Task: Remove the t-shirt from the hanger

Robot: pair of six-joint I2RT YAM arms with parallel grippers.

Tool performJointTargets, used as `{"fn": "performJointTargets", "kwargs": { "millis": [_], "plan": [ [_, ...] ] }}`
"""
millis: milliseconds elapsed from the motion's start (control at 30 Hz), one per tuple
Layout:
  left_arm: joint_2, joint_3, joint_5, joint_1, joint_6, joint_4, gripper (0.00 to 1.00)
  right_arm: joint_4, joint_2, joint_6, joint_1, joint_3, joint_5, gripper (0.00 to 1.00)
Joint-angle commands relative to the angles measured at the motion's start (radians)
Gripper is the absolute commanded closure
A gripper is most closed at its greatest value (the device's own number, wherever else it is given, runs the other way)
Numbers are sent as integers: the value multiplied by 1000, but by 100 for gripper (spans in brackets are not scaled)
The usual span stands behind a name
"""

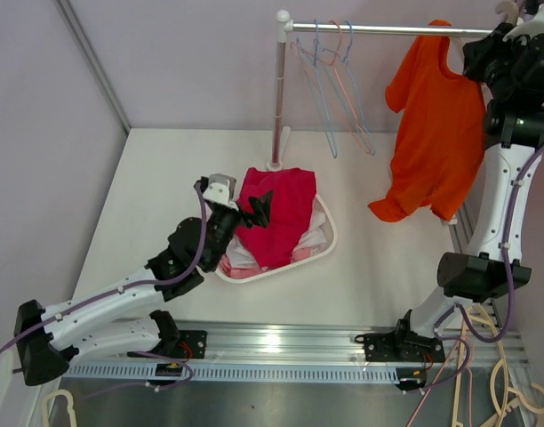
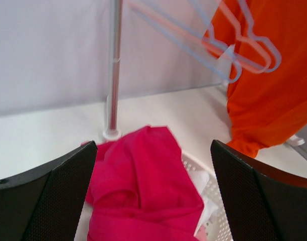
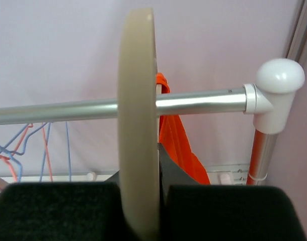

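An orange t-shirt (image 1: 436, 133) hangs from a cream hanger (image 3: 138, 125) at the right end of the metal rail (image 1: 388, 29). My right gripper (image 3: 138, 211) is shut on the cream hanger's hook, up at the rail (image 3: 203, 100); the orange shirt (image 3: 176, 143) shows just behind it. In the top view the right gripper (image 1: 512, 22) is at the top right corner. My left gripper (image 1: 259, 210) is open and empty over a red garment (image 1: 276, 213) in the white basket (image 1: 325, 245). In the left wrist view its fingers (image 2: 254, 196) flank the red garment (image 2: 141, 186); the orange shirt (image 2: 274, 85) is far right.
Several empty blue and pink wire hangers (image 1: 334, 80) hang near the rail's left end. The rack's upright pole (image 1: 279, 98) stands behind the basket. Its right post with a white cap (image 3: 276, 80) is close to my right gripper. Spare cream hangers (image 1: 512, 391) lie off the table's front right.
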Motion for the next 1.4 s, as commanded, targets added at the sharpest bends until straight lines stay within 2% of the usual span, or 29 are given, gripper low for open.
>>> {"fn": "performJointTargets", "kwargs": {
  "millis": [0,133,200,333,567,700,800,1067,1267,1367],
  "plan": [
    [14,138,152,-9,127,15,1,13,-97,96,-5,-50,66,100],
    [58,215,402,-13,83,-31,1,-121,-200,156,11,-136,238,100],
    [74,209,534,-27,69,-2,1,-138,-261,182,15,-251,303,100],
    [132,214,687,-75,32,67,1,-112,-431,211,17,-460,344,100],
    [362,367,935,-122,-23,70,1,-255,-484,229,20,-497,315,100],
    [443,392,949,-229,28,176,1,-261,-551,243,66,-557,330,100],
    [489,396,981,-265,36,273,0,-278,-564,234,94,-577,340,100],
    [640,591,1064,-265,0,193,0,-289,-588,239,146,-607,366,100],
    [795,841,987,-271,-20,14,1,-282,-588,245,206,-610,409,100],
    [824,886,978,-286,-18,-25,0,-276,-585,243,221,-613,435,100]
  ]
}}
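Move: The orange t-shirt, on the beige hanger that the right hand already holds, has its middle about 2 cm ahead of that hand, 6 cm left and 20 cm below. The rail's right end is roughly 10 cm ahead and 9 cm right, about level; the empty hangers are some 12 cm ahead, 27 cm left and 12 cm below. From the left hand, the t-shirt is about 24 cm ahead and 37 cm right, nearly level; the basket is some 12 cm ahead, 5 cm right and 27 cm below. Still pinching the hanger, the right hand draws the t-shirt back about 15 cm and down 12 cm away from the rail, tipping 20 degrees nose-down and easing left late on. The open left hand lifts off from over the basket, then sweeps some 30 cm right and 16 cm back, turning about 70 degrees clockwise to point right, and rises again as it closes on the shirt's left side; contact can't be made out. ##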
